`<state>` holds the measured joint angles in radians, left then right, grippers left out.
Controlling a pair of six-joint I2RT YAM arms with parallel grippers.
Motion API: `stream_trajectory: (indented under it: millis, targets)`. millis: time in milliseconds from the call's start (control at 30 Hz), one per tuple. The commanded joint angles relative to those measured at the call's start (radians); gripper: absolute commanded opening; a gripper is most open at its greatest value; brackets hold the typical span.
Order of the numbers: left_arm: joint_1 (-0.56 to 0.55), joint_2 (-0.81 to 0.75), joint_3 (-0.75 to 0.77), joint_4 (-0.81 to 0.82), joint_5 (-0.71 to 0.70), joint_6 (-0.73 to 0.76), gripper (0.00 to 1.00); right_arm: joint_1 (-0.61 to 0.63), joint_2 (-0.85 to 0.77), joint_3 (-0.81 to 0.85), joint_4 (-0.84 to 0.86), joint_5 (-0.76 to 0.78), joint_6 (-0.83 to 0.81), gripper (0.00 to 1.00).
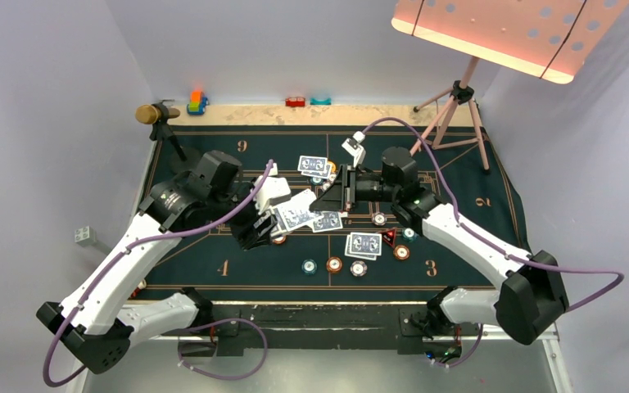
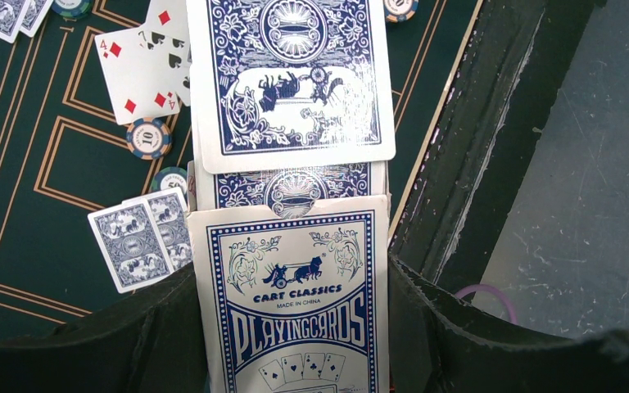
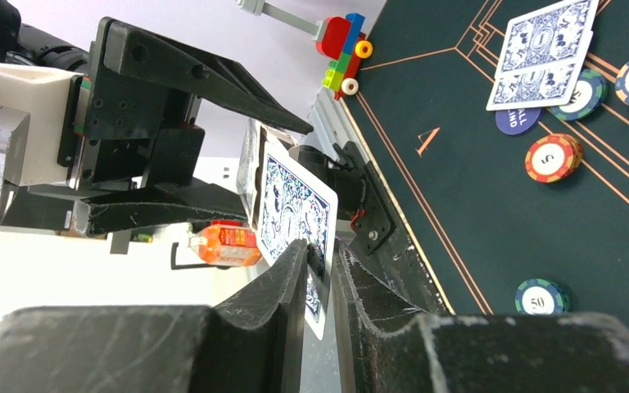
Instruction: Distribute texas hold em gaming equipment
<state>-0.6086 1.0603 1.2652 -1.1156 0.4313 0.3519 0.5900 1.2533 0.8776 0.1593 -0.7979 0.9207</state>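
My left gripper (image 1: 255,229) is shut on a blue-and-white playing card box (image 2: 295,303), its jaws pressed on both sides. A blue-backed card (image 2: 291,78) is fully out of the box's top. My right gripper (image 1: 328,196) is shut on that card's edge (image 3: 295,209), which shows between its fingers. Face-down card pairs lie on the green mat (image 1: 313,166) (image 1: 364,244). Two face-up cards (image 2: 135,70) lie beside the box. Several chips (image 1: 334,264) and a red-black triangle marker (image 1: 390,238) sit near the mat's front. A dark blue disc (image 3: 518,119) lies under a card pair.
A gold-headed microphone (image 1: 151,113) and toy blocks (image 1: 197,101) stand along the far edge. A tripod stand (image 1: 459,106) with a pink board rises at the back right. The mat's near edge meets a black rail (image 2: 459,164).
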Motion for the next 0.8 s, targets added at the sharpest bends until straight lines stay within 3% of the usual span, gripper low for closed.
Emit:
stream_trajectory:
  millis: [0,400,667,767]
  targets:
    - [0.004,-0.026,0.025,0.03,0.021,0.001,0.0,-0.021,-0.051,0.051,-0.062,0.012,-0.058,0.22]
    - [0.003,-0.031,0.03,0.022,0.018,0.004,0.0,-0.104,-0.133,0.064,-0.153,0.04,-0.081,0.18]
    - [0.004,-0.033,0.029,0.022,0.015,0.007,0.0,-0.215,-0.101,-0.03,-0.134,0.071,-0.082,0.0]
    - [0.003,-0.035,0.023,0.023,0.017,0.009,0.0,-0.224,-0.034,-0.088,-0.067,0.086,-0.077,0.0]
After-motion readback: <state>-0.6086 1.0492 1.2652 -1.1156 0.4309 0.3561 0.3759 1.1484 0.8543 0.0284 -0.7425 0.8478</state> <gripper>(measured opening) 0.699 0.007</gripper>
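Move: The top card, already slid partway out of the pack, is at the right hand's fingertips, its middle about 5 cm left, 2 cm back and 2 cm below. The pack in its box lies some 13 cm left, 5 cm back and 3 cm lower; on the table some 16 cm down, the face-down card is about 1 cm back and 2 cm right, the face-up cards 3 cm ahead and 4 cm left. From the left hand, the top card is 8 cm right, 3 cm ahead and 3 cm lower. The left hand holds the boxed pack still while the right hand draws the top card away from it, slowly to the right at first, then faster right and forward, some 6 cm right and 5 cm forward in all, climbing nearly 3 cm on the way and sinking back to about its starting height. Its fingers, only slightly open at the outset, shut fully on the end of the card, and the hand turns about 15 degrees clockwise as it pulls. ##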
